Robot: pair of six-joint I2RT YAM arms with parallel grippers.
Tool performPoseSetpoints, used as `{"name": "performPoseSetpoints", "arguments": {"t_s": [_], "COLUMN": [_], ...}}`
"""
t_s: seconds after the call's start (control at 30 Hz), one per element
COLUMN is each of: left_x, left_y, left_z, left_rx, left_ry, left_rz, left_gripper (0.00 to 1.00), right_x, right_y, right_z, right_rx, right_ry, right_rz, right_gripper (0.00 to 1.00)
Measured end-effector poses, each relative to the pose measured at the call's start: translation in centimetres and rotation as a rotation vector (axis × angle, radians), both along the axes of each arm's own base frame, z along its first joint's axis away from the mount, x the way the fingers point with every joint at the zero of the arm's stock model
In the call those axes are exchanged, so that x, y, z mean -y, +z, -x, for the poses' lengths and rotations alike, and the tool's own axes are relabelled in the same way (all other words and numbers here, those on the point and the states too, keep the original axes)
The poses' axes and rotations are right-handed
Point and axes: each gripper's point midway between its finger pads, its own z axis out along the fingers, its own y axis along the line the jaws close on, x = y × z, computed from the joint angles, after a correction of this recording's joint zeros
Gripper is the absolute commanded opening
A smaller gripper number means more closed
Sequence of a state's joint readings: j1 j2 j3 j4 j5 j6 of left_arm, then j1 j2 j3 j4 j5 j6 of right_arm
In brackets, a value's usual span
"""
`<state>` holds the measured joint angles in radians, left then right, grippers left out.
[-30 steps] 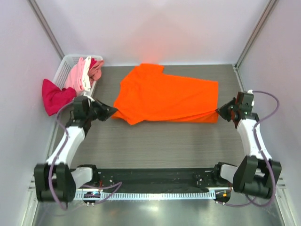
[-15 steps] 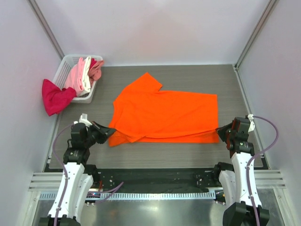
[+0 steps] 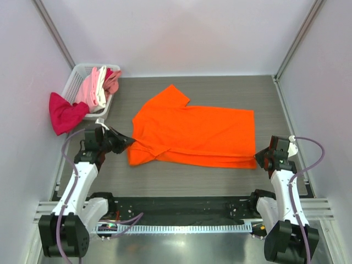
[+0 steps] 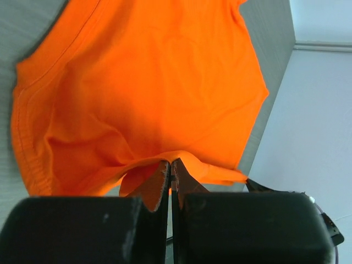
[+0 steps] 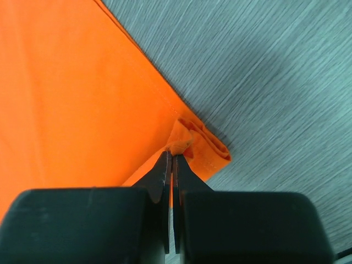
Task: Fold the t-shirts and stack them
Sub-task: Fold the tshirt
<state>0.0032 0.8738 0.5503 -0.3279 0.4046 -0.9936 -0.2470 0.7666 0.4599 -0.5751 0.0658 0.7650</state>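
Observation:
A bright orange t-shirt [image 3: 192, 135] lies spread across the middle of the table, one sleeve pointing to the back left. My left gripper [image 3: 130, 142] is shut on its near-left edge, the cloth [image 4: 143, 99] pinched and tented between the fingertips. At the near-right corner my right gripper [image 3: 257, 156] is shut on the bunched hem [image 5: 201, 146]. A magenta-red t-shirt [image 3: 63, 113] hangs over the basket's left side. Pink, white and salmon t-shirts [image 3: 99, 85] are bundled inside the basket.
A white mesh basket [image 3: 77, 74] stands at the back left corner. Pale walls close in the left, back and right sides. A black rail [image 3: 176, 206] with the arm bases runs along the near edge.
Both grippers, still shut on the orange t-shirt, swung toward me with it and the left has now eased back a little. The shirt lies flatter and nearer than a second ago.

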Motion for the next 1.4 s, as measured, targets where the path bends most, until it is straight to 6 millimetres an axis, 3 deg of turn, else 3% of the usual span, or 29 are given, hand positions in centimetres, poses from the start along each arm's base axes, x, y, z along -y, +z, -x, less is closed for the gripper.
{"name": "performPoseSetpoints", "arguments": {"t_s": [0.2,0.43,0.7,1.07,1.4], "left_x": [0.9,2.9,2.8,3.3,4.0], "left_y": [1.3,0.5,-0.4,-1.7,-2.0], "left_z": [-3.0,-5.0,-7.8,-10.8,-14.8], "left_rx": [0.011,-0.020,-0.047,-0.062,-0.030], "left_ry": [-0.050,-0.116,-0.103,-0.120,-0.179], "left_rz": [-0.026,-0.076,-0.121,-0.168,-0.222], "left_gripper": [0.00,0.00,0.00,0.00,0.00], "right_x": [0.3,0.6,1.3,1.5,1.3], "right_y": [-0.5,-1.6,-0.3,-2.0,-2.0], "right_z": [-1.0,-2.1,-4.6,-5.8,-7.3], "right_rx": [-0.011,-0.055,-0.024,-0.060,-0.054], "right_ry": [-0.004,-0.009,-0.011,-0.001,0.018], "right_rz": [-0.004,-0.016,0.000,-0.014,-0.012], "right_gripper": [0.01,0.01,0.01,0.01,0.01]}}
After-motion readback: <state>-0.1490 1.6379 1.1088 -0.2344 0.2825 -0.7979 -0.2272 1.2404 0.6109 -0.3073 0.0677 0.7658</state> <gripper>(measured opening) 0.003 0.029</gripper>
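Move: Lying ahead of the left hand, which already pinches the t-shirt's raised near edge, the shirt's far-left edge is about 22 cm forward, 5 cm right and 10 cm below. The sleeve flap is some 28 cm ahead and 15 cm right of that hand; the laundry basket stands about 28 cm ahead and 18 cm left. From the right hand, holding the edge's other end, the far-right corner lies roughly 24 cm straight ahead and 4 cm down. Carrying the pinched edge forward over the lying t-shirt, the left hand goes about 15 cm towards the far edge, drifting 4 cm right and sinking slightly after a small rise, while rolling and swinging a little clockwise. The right hand draws its end forward about 7 cm towards the far-right corner in two shallow dips, ending 2 cm lower. Both grippers stay shut on the cloth. ##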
